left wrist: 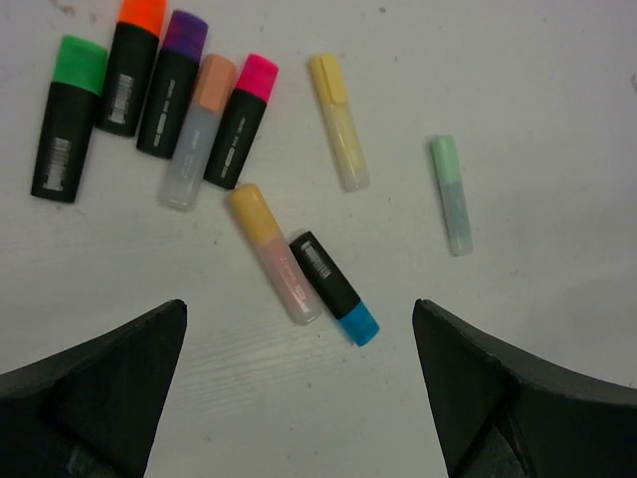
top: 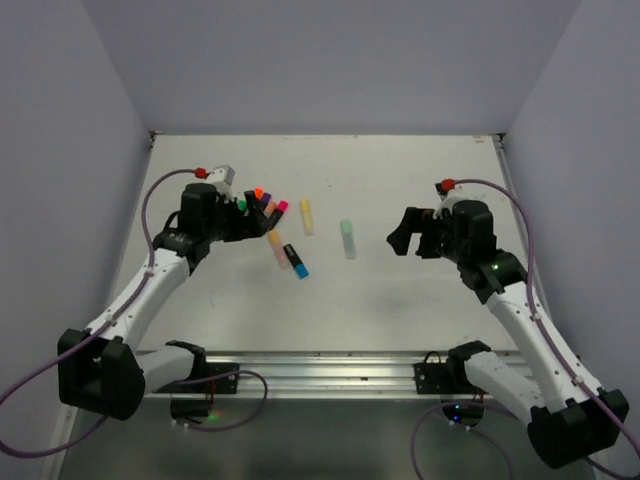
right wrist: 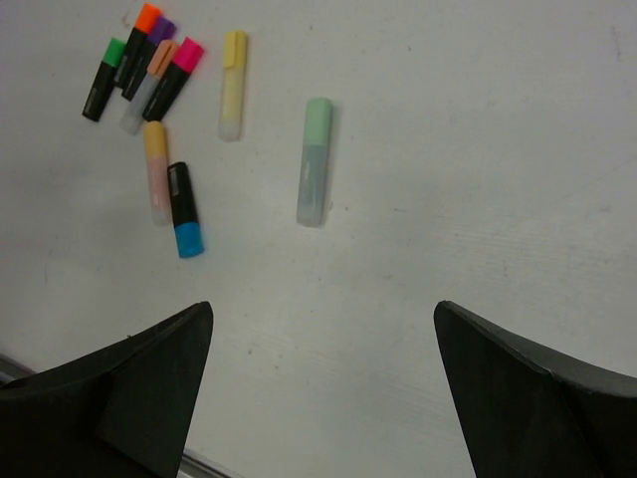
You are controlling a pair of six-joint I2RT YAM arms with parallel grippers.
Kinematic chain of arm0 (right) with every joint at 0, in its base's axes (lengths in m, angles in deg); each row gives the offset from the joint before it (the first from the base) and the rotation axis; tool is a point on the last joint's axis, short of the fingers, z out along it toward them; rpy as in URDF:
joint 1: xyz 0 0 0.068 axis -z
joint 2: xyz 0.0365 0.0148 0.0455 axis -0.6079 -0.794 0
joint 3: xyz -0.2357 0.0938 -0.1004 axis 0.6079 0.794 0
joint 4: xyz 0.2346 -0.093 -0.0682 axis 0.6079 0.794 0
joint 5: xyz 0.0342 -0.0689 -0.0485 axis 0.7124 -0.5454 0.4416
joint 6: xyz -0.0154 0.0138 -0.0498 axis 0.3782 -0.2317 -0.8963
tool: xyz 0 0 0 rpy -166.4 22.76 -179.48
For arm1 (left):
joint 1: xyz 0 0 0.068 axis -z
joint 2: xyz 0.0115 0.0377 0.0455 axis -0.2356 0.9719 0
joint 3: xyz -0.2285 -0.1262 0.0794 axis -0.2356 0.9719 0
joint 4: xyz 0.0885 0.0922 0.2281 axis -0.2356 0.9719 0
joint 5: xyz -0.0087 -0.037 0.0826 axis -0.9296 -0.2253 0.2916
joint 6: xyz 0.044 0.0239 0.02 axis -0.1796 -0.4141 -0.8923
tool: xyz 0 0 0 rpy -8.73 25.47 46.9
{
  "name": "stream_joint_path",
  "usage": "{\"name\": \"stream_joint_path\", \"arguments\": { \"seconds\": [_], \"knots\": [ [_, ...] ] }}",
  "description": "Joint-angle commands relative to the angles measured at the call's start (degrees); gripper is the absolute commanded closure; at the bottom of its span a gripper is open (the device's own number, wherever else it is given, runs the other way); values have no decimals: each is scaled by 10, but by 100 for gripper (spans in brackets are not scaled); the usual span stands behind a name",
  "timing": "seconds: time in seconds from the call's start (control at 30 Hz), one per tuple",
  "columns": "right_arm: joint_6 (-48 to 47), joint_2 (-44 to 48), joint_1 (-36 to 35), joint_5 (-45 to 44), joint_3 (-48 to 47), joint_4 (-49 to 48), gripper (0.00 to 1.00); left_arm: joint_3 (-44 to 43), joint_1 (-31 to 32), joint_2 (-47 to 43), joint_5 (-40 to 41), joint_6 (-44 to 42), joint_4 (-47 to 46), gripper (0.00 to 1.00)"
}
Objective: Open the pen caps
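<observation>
Several capped pens lie flat on the white table (top: pixel 420 180). A fanned group at the left has a green cap (left wrist: pixel 80 62), an orange cap (left wrist: pixel 142 12), a purple cap (left wrist: pixel 185 30), a peach cap (left wrist: pixel 216 82) and a pink cap (left wrist: pixel 258 76). Below them lie a pastel pen with an amber cap (left wrist: pixel 249 209) and a black pen with a blue cap (left wrist: pixel 360 324). A yellow pen (left wrist: pixel 338 119) and a mint pen (right wrist: pixel 315 159) lie apart to the right. My left gripper (left wrist: pixel 299 334) hovers open over the group. The right gripper (right wrist: pixel 323 319) hangs open, right of the mint pen.
Grey walls close the table on three sides. A metal rail (top: pixel 320 365) carrying both arm bases runs along the near edge. The bare table surface (top: pixel 400 290) stretches between the pens and the rail.
</observation>
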Motion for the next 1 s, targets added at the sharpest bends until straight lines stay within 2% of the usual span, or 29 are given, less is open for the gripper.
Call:
{"name": "stream_joint_path", "arguments": {
  "seconds": [0.0, 0.1, 0.23, 0.33, 0.5, 0.57, 0.73, 0.87, 0.97],
  "knots": [
    [14, -34, -25, -4, 1, -50, 1, 6, 57, 40, 54, 52, -42, 0],
    [15, -51, -45, -24, 6, -62, 1, 20, 94, 76, 100, 91, -55, 0],
    [22, -66, -62, -32, 15, -79, 1, 47, 135, 105, 242, 153, -69, 4],
    [28, -67, -65, -27, 29, -90, 1, 70, 177, 127, 323, 194, -92, 14],
    [30, -64, -65, -21, 51, -106, 1, 27, 243, 207, 424, 218, -47, 24],
    [31, -62, -65, -21, 52, -108, 1, -2, 267, 231, 444, 223, -24, 31],
    [27, -59, -65, -17, 56, -110, 1, -38, 291, 295, 471, 232, -8, 36],
    [23, -53, -65, -16, 59, -110, 1, -56, 293, 319, 488, 228, 5, 39],
    [22, -50, -65, -20, 61, -112, 1, -58, 293, 324, 491, 228, 9, 45]
  ]
}}
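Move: The amber-capped pink pen lies about 5 cm to the left hand's right, 2 cm ahead and some 17 cm below. Snug against it, the black pen with the blue cap is about 9 cm right and 1 cm back of the hand. Beyond are the pink-capped pen, 12 cm ahead and 5 right, and the yellow pen, 11 ahead and 12 right. From the right hand, the amber-capped pen is about 30 cm left, 8 ahead and 21 below. Straddling the amber-capped pen's pink barrel is where the left hand ends, contact not visible: it drops about 15 cm and shifts 6 cm right, slowing near the table. It rolls left side up some 25 degrees, turning counter-clockwise and tipping down a little, while the fingers close from wide open to just over half. The right hand sinks 4–5 cm and drifts 3–4 left, fingers open. ##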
